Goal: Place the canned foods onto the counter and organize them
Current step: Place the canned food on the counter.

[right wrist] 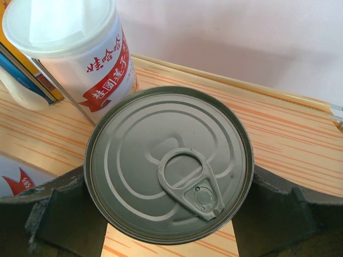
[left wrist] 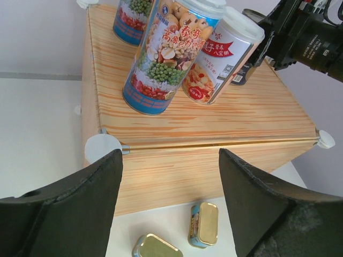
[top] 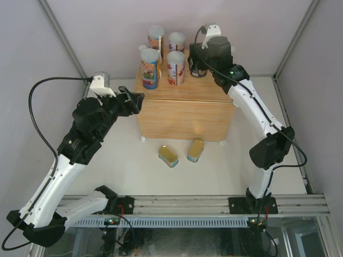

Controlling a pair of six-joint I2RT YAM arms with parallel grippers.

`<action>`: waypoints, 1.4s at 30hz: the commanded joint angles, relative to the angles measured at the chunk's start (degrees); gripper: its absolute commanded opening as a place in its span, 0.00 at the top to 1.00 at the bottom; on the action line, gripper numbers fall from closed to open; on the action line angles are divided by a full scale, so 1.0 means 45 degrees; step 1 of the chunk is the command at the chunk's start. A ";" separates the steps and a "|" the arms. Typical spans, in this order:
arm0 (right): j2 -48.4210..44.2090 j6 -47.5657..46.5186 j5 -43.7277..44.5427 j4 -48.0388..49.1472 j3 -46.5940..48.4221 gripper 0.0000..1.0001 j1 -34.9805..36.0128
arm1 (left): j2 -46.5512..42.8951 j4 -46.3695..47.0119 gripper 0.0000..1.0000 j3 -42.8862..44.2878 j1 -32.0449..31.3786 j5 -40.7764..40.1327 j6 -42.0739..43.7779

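Several tall white-lidded cans point(top: 150, 67) stand in a cluster at the back left of the counter point(top: 185, 112). In the left wrist view the nearest ones point(left wrist: 171, 53) show colourful labels. A dark can with a metal pull-tab top point(right wrist: 169, 160) is at the counter's back right, with my right gripper point(right wrist: 169, 195) shut on its sides. That same dark can point(top: 197, 68) shows beneath the right wrist in the top view. Two flat gold tins point(top: 168, 156) point(top: 195, 150) lie on the table in front of the counter. My left gripper point(left wrist: 170, 155) hangs open and empty off the counter's left front corner.
Grey walls close in the table at the back and both sides. A metal rail runs along the near edge, by the arm bases. White round connectors point(left wrist: 102, 147) mark the counter's corners. A white-labelled can point(right wrist: 80, 48) stands close beside the dark can.
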 commanded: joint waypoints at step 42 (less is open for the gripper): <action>-0.4505 0.0835 0.0964 -0.0501 -0.2112 0.01 0.0815 | -0.0292 0.0349 0.24 -0.0221 0.0102 0.0164 0.0309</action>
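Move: The dark can already stands on the wooden counter inside the right fingers, its middle at the hand point and about 2 cm below it. Roughly 10 cm to its left are two white lidded cans, the back one some 6 cm farther out and the front one about 4 cm nearer. From the left hand, the dark can is about 21 cm ahead, 25 cm to the right and 6 cm lower. The dark can, gripped at first, is let go as the right fingers spread to nearly fully open. While they open, the right hand backs away from the can towards its base, about 9 cm, and climbs some 6 cm in two stages with a short level stretch between, drifting slightly right and barely turning. ##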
